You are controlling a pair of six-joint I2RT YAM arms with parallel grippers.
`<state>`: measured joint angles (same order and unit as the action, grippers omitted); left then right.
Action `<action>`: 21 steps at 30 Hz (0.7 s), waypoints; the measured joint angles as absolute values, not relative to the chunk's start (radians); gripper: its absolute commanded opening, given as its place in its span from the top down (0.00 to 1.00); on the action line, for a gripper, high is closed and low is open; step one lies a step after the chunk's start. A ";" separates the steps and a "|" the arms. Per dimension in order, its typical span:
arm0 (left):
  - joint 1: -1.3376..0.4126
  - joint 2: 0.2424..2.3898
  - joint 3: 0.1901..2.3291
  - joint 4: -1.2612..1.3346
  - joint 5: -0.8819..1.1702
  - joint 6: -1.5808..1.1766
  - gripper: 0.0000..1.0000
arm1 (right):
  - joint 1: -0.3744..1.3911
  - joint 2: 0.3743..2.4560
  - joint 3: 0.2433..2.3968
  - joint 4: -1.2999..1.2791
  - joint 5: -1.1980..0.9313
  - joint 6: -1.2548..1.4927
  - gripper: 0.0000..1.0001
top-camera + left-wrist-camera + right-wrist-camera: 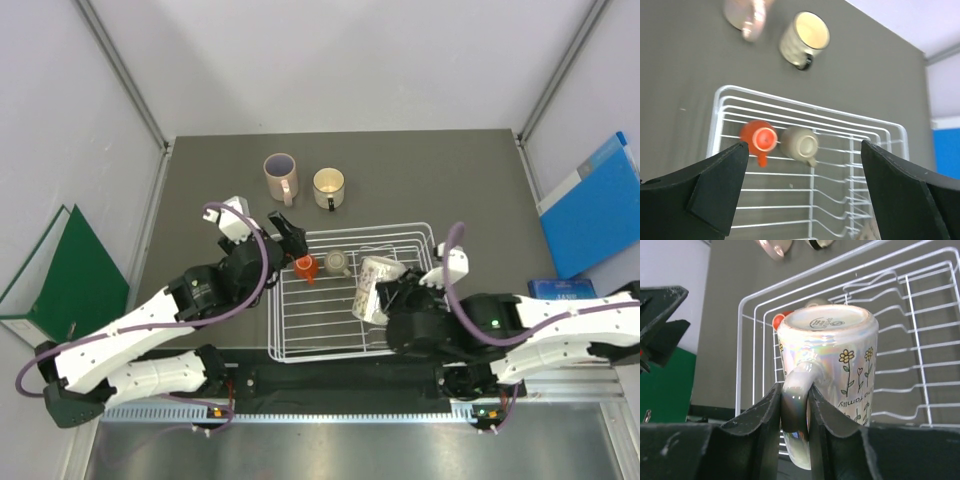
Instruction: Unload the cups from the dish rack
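Observation:
The white wire dish rack (274,322) lies in the table's middle. A small red-orange cup (305,267) and a small tan cup (338,262) sit upside down in its far left part. My left gripper (291,236) is open and empty, hovering over the rack (716,114) near the red-orange cup (759,138) and the tan cup (799,143). My right gripper (796,405) is shut on the handle of a cream flower-printed mug (830,340), held base-up and tilted over the rack (740,335); the mug also shows in the top view (372,286).
A pinkish-beige mug with purple inside (281,175) and a speckled mug with a dark handle (329,186) stand on the table beyond the rack. A green folder (70,270) lies left, a blue folder (592,205) and a blue box (565,288) right.

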<state>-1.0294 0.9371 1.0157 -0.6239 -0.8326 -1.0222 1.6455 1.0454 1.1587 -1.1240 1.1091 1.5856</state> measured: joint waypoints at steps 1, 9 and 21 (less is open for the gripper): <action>-1.029 0.925 1.005 -0.604 -0.810 -1.019 0.01 | 1.632 0.999 1.123 -1.075 1.109 1.545 1.00; -1.029 0.879 0.973 -0.442 -0.574 -1.047 0.01 | 1.486 0.797 0.956 -0.669 1.067 1.156 1.00; -1.029 0.824 0.813 -0.121 -0.339 -1.215 0.27 | 1.277 0.907 0.956 -0.334 0.871 0.869 1.00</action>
<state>-1.0290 0.8242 0.8127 -0.1215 -0.3389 -1.2152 1.2774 0.9070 0.9558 -0.3340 0.8707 0.8688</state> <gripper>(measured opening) 0.693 0.236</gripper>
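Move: The flowered mug, bottom up, hangs by its handle from my right fingers, its middle about 5 cm to their left and 1 cm ahead. My empty left hand has it some 18 cm to its right, 11 cm back, about level. Roughly 22 cm below my left hand sit the grey cup, 12 cm right and 3 cm ahead, and the orange cup, 5 cm right and 2 cm ahead. I bring both hands together over the rack: my right keeps its pinch on the mug's handle and carries the mug about 7 cm forward and 4 cm up, swinging slightly right, then left, fingertips tipping up. My left sweeps some 9 cm right towards the mug, also back and up, rolling its left side down about 35 degrees and turning clockwise; its wide-open fingers close partway late on. ##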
